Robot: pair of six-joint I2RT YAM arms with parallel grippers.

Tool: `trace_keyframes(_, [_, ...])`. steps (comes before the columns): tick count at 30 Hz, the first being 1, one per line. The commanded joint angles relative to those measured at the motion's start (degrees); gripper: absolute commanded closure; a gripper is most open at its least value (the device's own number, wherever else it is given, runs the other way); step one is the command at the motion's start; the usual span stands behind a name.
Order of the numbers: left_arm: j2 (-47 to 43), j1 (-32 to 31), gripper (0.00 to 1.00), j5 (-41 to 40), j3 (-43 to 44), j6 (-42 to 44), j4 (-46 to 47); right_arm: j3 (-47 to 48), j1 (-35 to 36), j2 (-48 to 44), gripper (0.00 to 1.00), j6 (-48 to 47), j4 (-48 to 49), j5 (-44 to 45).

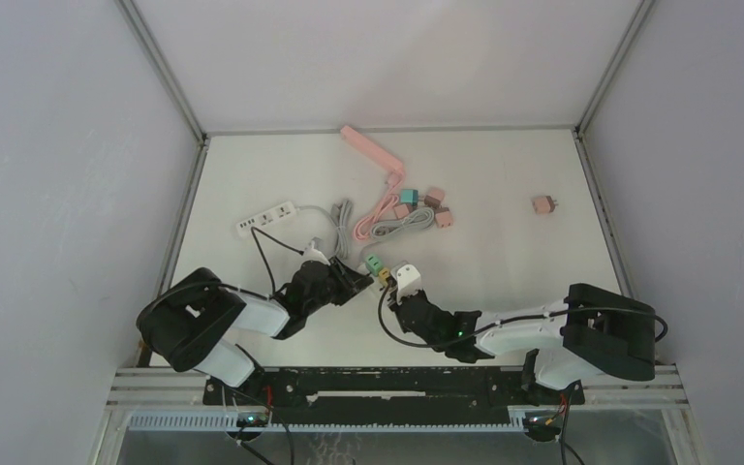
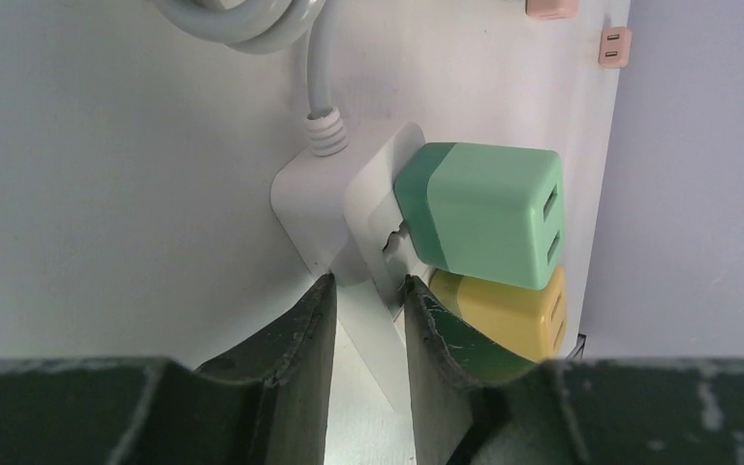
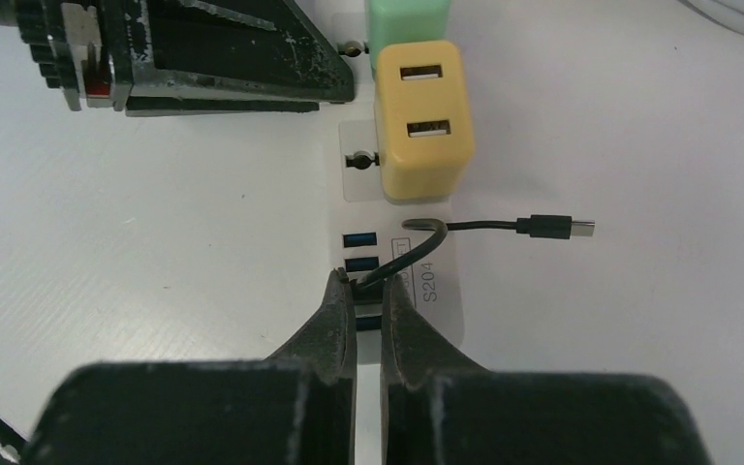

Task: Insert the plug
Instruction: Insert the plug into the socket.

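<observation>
A white power strip [image 2: 310, 194] is held between the pads of my left gripper [image 2: 366, 283], which is shut on its body. A green charger [image 2: 480, 213] and a yellow charger [image 2: 509, 310] sit plugged into it. In the right wrist view the strip's face [image 3: 441, 291] shows blue USB ports below the yellow charger [image 3: 421, 126]. My right gripper [image 3: 368, 283] is shut on the black USB plug [image 3: 370, 288], pressed at one of those ports. Its short black cable [image 3: 436, 237] loops right to a free connector [image 3: 552, 227]. From above, both grippers [image 1: 354, 281] [image 1: 409, 295] meet at the strip [image 1: 405, 275].
Farther back lie a second white power strip [image 1: 266, 217], a pink power strip [image 1: 373, 152] with its cord, coiled grey cable [image 1: 402, 228] and several small chargers [image 1: 426, 205]. A lone pink charger [image 1: 543, 204] sits at the right. Grey walls enclose the table.
</observation>
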Motion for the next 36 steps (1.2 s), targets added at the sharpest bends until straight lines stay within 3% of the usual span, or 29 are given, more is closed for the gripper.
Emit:
trace_keyframes(1, [0.19,0.23,0.64,0.26,2.1,-0.69,1.33,1.54,1.18,0.14,1.0,5.41,-3.93,6.68])
trace_keyframes(22, [0.8,0.21,0.65,0.8,2.53,-0.84,1.44,1.53,3.09,5.27,1.0,2.32,-1.21,4.36])
trace_keyframes(31, [0.82,0.19,0.64,0.84,2.42,-0.76,1.53,1.54,1.47,-2.91,0.64,2.17,-0.04,2.58])
trace_keyframes(36, [0.91,0.17,0.64,0.99,2.62,-0.73,1.46,1.65,-0.36,-7.58,0.53,1.84,-0.13,0.31])
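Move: The right hand holds the USB plug at the strip's USB port, about 1 cm beneath its fingertips. From it, the yellow charger stands roughly 5 cm ahead and 2 cm left, the green charger about 8 cm ahead and 4 cm left, both around 1 cm higher. For the left hand, already on the strip's edge, that port lies some 5 cm back and 5 cm right, near its own height. The right hand rocks the plug at its port, opens, then rises about 3 cm; the left steadies the strip. ##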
